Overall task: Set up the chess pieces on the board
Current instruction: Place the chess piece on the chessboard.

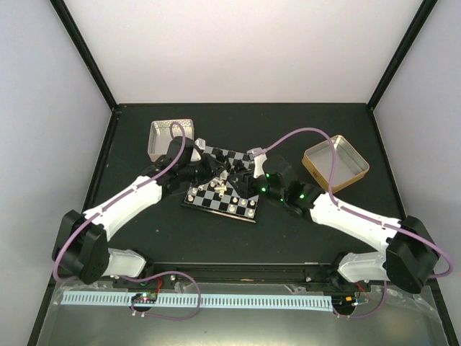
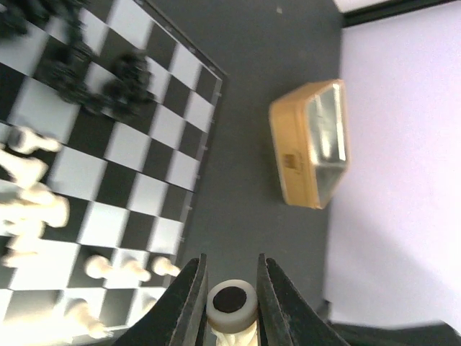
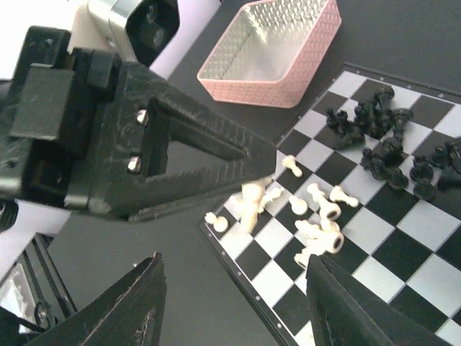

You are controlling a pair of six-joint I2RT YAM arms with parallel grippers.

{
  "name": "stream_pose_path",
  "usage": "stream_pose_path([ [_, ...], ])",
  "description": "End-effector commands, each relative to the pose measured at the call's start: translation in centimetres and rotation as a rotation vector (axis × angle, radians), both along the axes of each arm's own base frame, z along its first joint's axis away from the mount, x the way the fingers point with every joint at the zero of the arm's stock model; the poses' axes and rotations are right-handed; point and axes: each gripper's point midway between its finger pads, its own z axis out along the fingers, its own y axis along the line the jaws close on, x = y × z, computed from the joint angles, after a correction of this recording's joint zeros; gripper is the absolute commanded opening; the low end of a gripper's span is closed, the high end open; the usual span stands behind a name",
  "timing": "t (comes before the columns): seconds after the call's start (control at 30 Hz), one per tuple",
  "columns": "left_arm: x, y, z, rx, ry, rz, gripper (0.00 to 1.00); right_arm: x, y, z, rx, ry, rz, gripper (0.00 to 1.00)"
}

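The board (image 1: pixel 210 201) lies mid-table, with both grippers over it. My left gripper (image 2: pixel 230 262) is shut on a cream-white chess piece (image 2: pixel 231 305), seen base-on between the fingers. In the right wrist view that left gripper (image 3: pixel 263 162) hangs over the board's near-left corner with the cream piece (image 3: pixel 249 204) below its tips. My right gripper (image 3: pixel 238 306) stands open above the board's edge (image 3: pixel 245 270), with nothing between its fingers. Several cream pieces (image 3: pixel 320 216) lie toppled on the squares. Black pieces (image 3: pixel 389 144) crowd the far side.
A pink tin (image 1: pixel 171 139) sits off the board's back-left corner. A gold tin (image 1: pixel 336 163) stands to the right. Dark table surface (image 2: pixel 252 115) separates the board from the gold tin (image 2: pixel 310 144). White walls enclose the back and sides.
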Motion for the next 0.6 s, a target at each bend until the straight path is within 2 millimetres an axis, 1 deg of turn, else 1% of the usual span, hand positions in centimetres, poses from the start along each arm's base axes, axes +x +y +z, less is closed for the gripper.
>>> stream_pose_path([
  [0.0,-1.5,-2.3,4.6,-0.261,0.038,-0.054,0.13,1.4,1.1,2.4,0.095,-0.04,-0.034,0.54],
  [0.1,-2.3,-2.8,5.1,-0.329,0.099,-0.071,0.13,1.9,1.1,2.3,0.077,-0.044,-0.047,0.52],
  [0.13,-2.5,-2.9,5.1,-0.338,0.114,-0.076,0.13,1.9,1.1,2.3,0.075,-0.049,-0.048,0.5],
  [0.23,-3.4,-2.7,6.1,-0.38,0.119,-0.075,0.13,1.6,1.1,2.4,0.068,-0.061,-0.033,0.43],
  [0.43,-3.9,-2.5,6.1,-0.415,0.148,-0.053,0.12,1.2,1.4,2.5,0.05,-0.076,-0.008,0.18],
  [0.57,-4.4,-2.4,5.8,-0.427,0.159,-0.047,0.12,1.0,1.5,3.2,0.063,-0.087,0.004,0.06],
])
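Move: The left gripper holds a white chess piece above the board. The open right fingertips that it goes to are about 3 cm back, 5 cm to its right and 3 cm higher. From the right hand, that chess piece lies some 3 cm ahead, 4 cm left and 4 cm below. From the left hand, the loose white pieces lie about 2 cm back, 1 cm left and 15 cm down, the black pieces 7 cm ahead, 2 cm right and equally low. Bring the left gripper up about 4 cm, back some 3 cm and a little to the right, tilting its fingers some 20 degrees towards level, to present the held chess piece to the right gripper. Ease the right hand 1 to 2 cm left and slightly up, closing its wide-open fingers around the piece's free end; keep the left fingers shut on the base end. ##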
